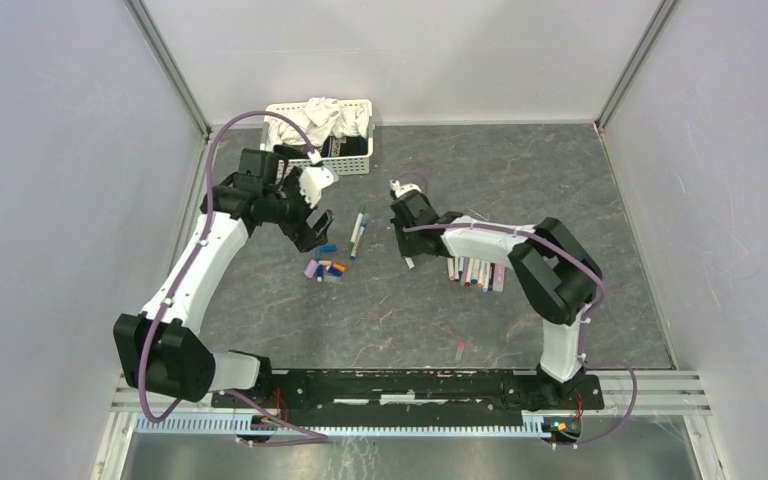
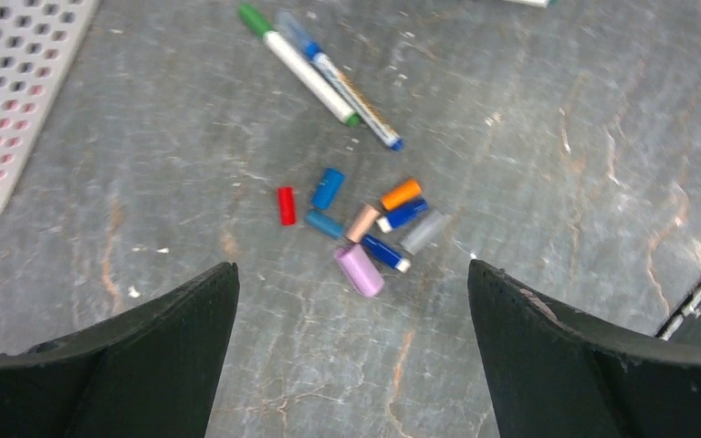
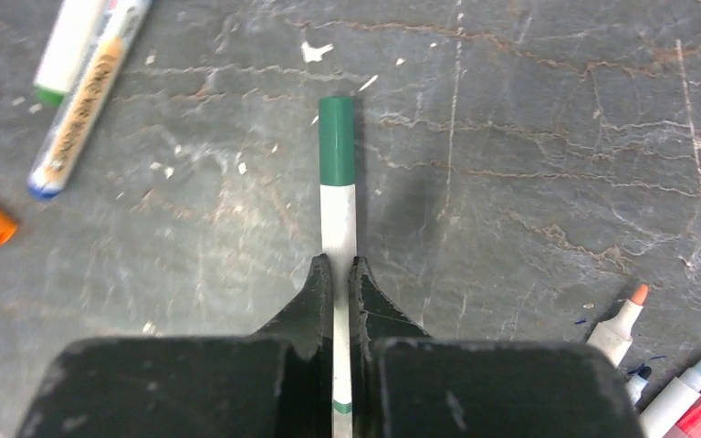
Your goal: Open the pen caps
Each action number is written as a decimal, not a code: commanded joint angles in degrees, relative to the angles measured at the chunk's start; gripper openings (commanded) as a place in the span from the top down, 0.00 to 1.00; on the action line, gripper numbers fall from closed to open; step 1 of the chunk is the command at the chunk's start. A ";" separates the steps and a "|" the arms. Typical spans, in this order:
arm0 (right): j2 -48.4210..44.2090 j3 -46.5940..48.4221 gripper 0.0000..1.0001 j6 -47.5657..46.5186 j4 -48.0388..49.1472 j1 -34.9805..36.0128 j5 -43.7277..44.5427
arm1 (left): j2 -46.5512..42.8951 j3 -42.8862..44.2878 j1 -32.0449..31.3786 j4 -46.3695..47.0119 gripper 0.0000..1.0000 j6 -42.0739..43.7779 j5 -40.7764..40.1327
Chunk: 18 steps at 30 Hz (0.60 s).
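Note:
My right gripper (image 3: pixel 338 266) is shut on the white barrel of a pen (image 3: pixel 338 224) lying on the mat, and the pen's green cap (image 3: pixel 336 141) sticks out ahead of the fingertips. From above, that gripper (image 1: pixel 404 240) is near the table's middle. My left gripper (image 2: pixel 351 266) is open and hovers over a heap of loose pen caps: red (image 2: pixel 286 205), blue (image 2: pixel 328 188), orange (image 2: pixel 401 193), lilac (image 2: pixel 359 270) and grey (image 2: pixel 423 231). Nothing is between its fingers. The top view shows it (image 1: pixel 310 230) just above that heap (image 1: pixel 325 268).
Two capped pens (image 1: pixel 358 230), one green (image 2: pixel 301 66) and one blue (image 2: pixel 347 87), lie beyond the caps. A row of uncapped pens (image 1: pixel 477 272) lies under the right forearm. A white basket of cloths (image 1: pixel 320 135) stands at the back left. A small pink piece (image 1: pixel 460 349) lies near the front.

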 commanded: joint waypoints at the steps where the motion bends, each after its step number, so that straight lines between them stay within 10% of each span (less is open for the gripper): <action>1: -7.86 -1.80 1.00 -5.47 6.12 -2.32 -18.60 | -3.81 -4.05 0.19 -2.46 0.00 10.07 10.28; 10: -12.79 -4.58 1.00 -4.45 10.93 -5.08 -57.49 | -3.84 -6.98 -0.37 -10.89 0.00 27.88 20.54; 18: -11.94 -4.57 1.00 -5.21 11.65 -3.21 -70.80 | -2.50 -6.84 -1.45 -14.22 0.06 35.07 22.43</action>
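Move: The right hand already pinches a white pen lying at table height, its green cap about 4 cm ahead and 1 cm left of the fingers. It takes the pen to the open left gripper, roughly 20 cm left, 4 cm back and 17 cm up; the last green pen lies 9 cm left and 2 cm ahead. From the left hand the green cap is about 8 cm ahead, 18 cm right and 17 cm down, the loose cap pile 2 cm back, 5 cm right and 17 cm down. The right hand, fingers still shut around the white pen, lifts it about 12 cm off the table while bringing it left and then increasingly back, some 11 cm back in all, its wrist rolling left side up and turning roughly 40 degrees counter-clockwise so the green cap swings round to the left gripper. Meanwhile the left hand, jaws wide open, draws back some 7 cm over the loose caps with a little drift right and down, turning about 30 degrees clockwise towards the cap without touching it. ##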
